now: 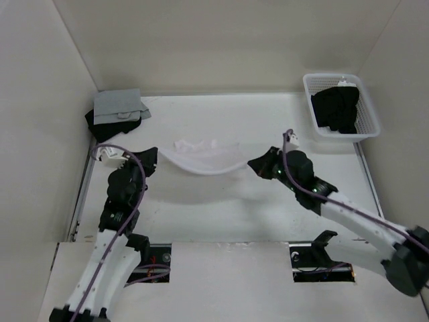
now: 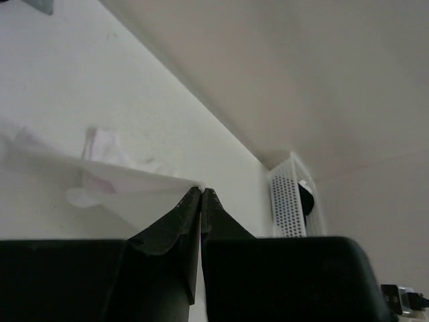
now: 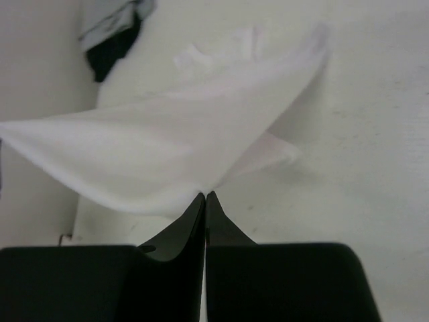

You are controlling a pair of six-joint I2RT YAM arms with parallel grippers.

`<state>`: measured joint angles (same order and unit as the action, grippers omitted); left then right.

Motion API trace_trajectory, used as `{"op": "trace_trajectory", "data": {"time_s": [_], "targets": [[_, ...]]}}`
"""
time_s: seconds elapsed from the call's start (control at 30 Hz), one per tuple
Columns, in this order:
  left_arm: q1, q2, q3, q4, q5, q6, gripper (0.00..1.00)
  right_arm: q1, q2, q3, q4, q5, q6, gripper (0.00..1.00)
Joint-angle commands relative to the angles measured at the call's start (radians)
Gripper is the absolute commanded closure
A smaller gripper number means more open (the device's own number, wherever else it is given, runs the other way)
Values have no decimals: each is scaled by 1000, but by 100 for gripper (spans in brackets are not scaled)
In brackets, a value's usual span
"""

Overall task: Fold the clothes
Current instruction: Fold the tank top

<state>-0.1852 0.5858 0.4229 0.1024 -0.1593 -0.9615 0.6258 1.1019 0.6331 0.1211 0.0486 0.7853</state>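
The clothes are a thin white garment, stretched between both grippers in the middle of the table and sagging in a curve between them. My left gripper is shut on its left corner; in the left wrist view the fabric runs left from the pinched tips. My right gripper is shut on the right corner; the white cloth fans out from its closed tips. Part of the garment rests crumpled on the table behind the raised edge.
A white perforated basket with black garments stands at the back right. A light grey cloth lies over a black garment at the back left. Walls enclose the table on three sides.
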Motion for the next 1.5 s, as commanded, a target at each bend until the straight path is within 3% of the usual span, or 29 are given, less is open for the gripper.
{"op": "trace_trajectory", "data": {"time_s": [0.0, 0.1, 0.2, 0.3, 0.4, 0.5, 0.6, 0.7, 0.8, 0.97, 1.07, 1.2, 1.47], "targets": [[-45, -189, 135, -297, -12, 61, 100, 141, -291, 13, -254, 181, -40, 98], [-84, -294, 250, -444, -40, 76, 100, 299, -479, 103, -458, 340, -28, 98], [-105, -340, 330, -529, -39, 63, 100, 512, -565, 221, -610, 520, 3, 98], [-112, -359, 373, -564, -28, 44, 100, 692, -554, 302, -695, 681, 23, 98], [-102, -348, 364, -566, -14, 43, 100, 774, -507, 333, -718, 763, 20, 97], [-101, -291, 269, -517, -6, 41, 100, 635, -458, 289, -663, 676, -20, 97], [-105, -195, 151, -381, -12, 33, 100, 352, -398, 168, -476, 400, -79, 98], [-90, 3, 80, -183, -31, 41, 100, 59, -269, 79, -280, 133, -90, 98], [-70, 292, 83, 59, -46, 44, 100, -140, -44, 80, -91, -5, -86, 98], [-21, 762, 265, 293, 7, -2, 100, -250, 353, 316, -5, -111, -113, 99], [2, 890, 379, 306, 47, -26, 100, -288, 467, 428, -20, -138, -113, 99], [-1, 876, 398, 299, 46, -20, 99, -297, 466, 444, -41, -139, -127, 99], [-6, 622, 127, 298, 53, -46, 98, -262, 258, 165, 31, -102, -94, 98]]}}
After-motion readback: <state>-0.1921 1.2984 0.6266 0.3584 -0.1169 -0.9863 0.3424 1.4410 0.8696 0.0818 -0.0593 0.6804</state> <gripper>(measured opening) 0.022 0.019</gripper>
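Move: The tank top hangs between both hands, held by two corners of its folded edge. Its shoulder end lies at table level, about 13 cm ahead of the left hand, 13 cm to its right and 22 cm below. From the right hand it is roughly 14 cm ahead, 11 cm left and 15 cm down. The grey cloth pile stands some 26 cm ahead and 18 cm left of the left hand; the white basket is about 26 cm ahead and 31 cm right of the right hand. The tank top's held edge is swung back and up over the table by both arms, then whipped forward and down some 25 to 30 cm, past the starting point, before both hands rise a little and ease back. The left fingers tip up, then well down, and partly level out; both hands keep their shut pinch on the corners and drift to the right. ##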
